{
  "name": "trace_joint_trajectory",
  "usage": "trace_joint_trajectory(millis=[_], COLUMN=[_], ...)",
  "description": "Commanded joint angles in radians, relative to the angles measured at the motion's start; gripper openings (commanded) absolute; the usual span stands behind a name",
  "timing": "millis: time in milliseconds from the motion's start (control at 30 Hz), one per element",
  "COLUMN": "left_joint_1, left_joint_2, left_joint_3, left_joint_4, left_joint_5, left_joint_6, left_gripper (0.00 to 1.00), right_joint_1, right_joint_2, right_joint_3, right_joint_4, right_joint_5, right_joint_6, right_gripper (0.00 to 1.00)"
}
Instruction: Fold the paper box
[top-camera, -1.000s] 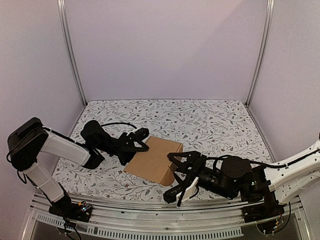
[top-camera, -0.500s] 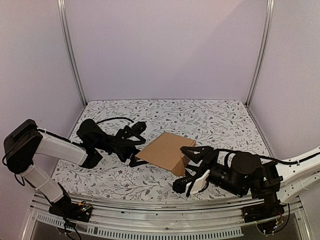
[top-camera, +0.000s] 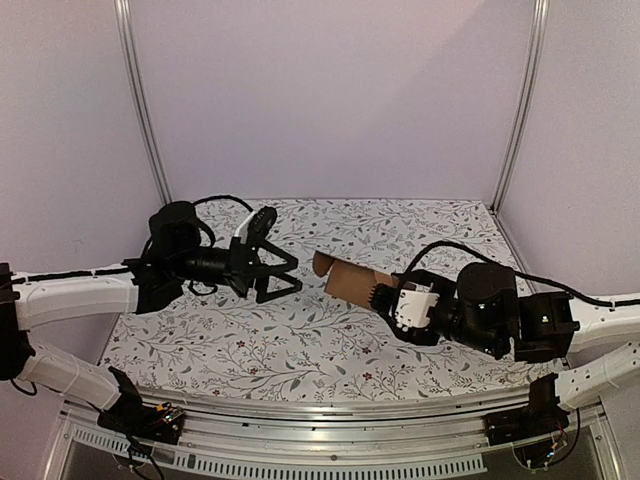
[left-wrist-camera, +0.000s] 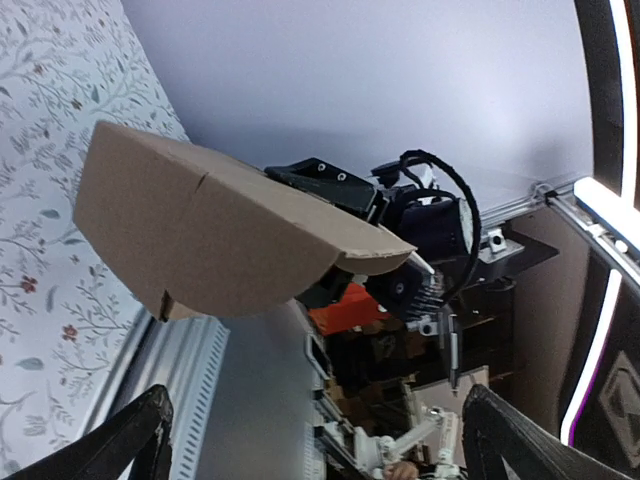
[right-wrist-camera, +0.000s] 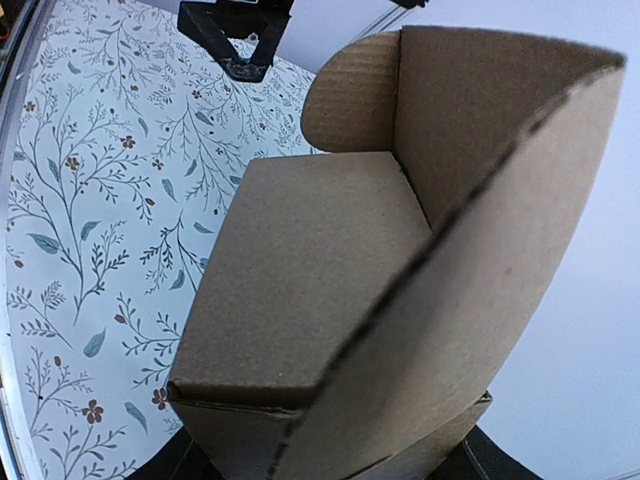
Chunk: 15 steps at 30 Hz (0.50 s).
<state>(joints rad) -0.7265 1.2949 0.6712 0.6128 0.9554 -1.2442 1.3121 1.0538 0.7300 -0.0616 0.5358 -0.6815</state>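
The paper box (top-camera: 348, 279), plain brown cardboard with a rounded flap standing open, hangs tilted above the floral table. My right gripper (top-camera: 392, 300) is shut on its near end. The box (right-wrist-camera: 330, 270) fills the right wrist view, and only the dark edges of that gripper (right-wrist-camera: 330, 462) show at the bottom corners. My left gripper (top-camera: 283, 272) is open a short way to the left of the box, not touching it. In the left wrist view the box (left-wrist-camera: 210, 235) floats ahead of the left gripper (left-wrist-camera: 320, 440), whose wide-spread fingers have nothing between them.
The floral tablecloth (top-camera: 300, 340) covers the table. Upright metal posts (top-camera: 140, 100) stand at the back corners against lilac walls, and a metal rail (top-camera: 320, 425) runs along the near edge. A black cable (top-camera: 215, 200) loops over the left arm.
My right gripper turned the box in the air and carried it back and right. The left gripper opened wide, let go of the box's left edge and rose away from it.
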Motion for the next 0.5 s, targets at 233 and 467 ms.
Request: trace_joint_trajectory(millis=[233,467], left_joint_1=[-0.008,-0.059], left_joint_2=[-0.138,-0.095], left_joint_3=[0.193,0.22], left_joint_4=[-0.871,-0.923], left_joint_5=[-0.339,-0.499], left_joint_6=[0.641,0.726], left_gripper=[0.99,1.0], right_joint_1=[-0.283,-0.351], right_joint_2=[0.072,0.21], right_joint_3=[0.082,0.065], right_joint_4=[-0.123,-0.004], right_joint_5=[-0.728,-1.007], right_joint_6=[0.441,0.499], right_gripper=[0.45,0.45])
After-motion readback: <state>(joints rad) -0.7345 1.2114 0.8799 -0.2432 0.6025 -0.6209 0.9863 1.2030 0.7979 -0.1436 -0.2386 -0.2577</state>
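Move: My right hand already grips the paper box by its right-hand end. The box's middle lies about 5 cm ahead, 7 cm to the left and 2 cm below that hand. The box's rounded ear, at the left end of the raised lid, is roughly 7 cm ahead, 13 cm left and 2 cm above it. From my open left hand, the box's middle is some 14 cm to the right, about level fore and aft, and around 3 cm lower. I keep my grip on the box and tip my right hand's fingers down some 40 degrees. It eases forward a little, then comes back while sinking about 5 cm towards the table and drifting 3 cm left. My empty left hand stays wide open beside the box: it rises slightly forward, then drops about 7 cm, shifting left as its fingers tilt down. ##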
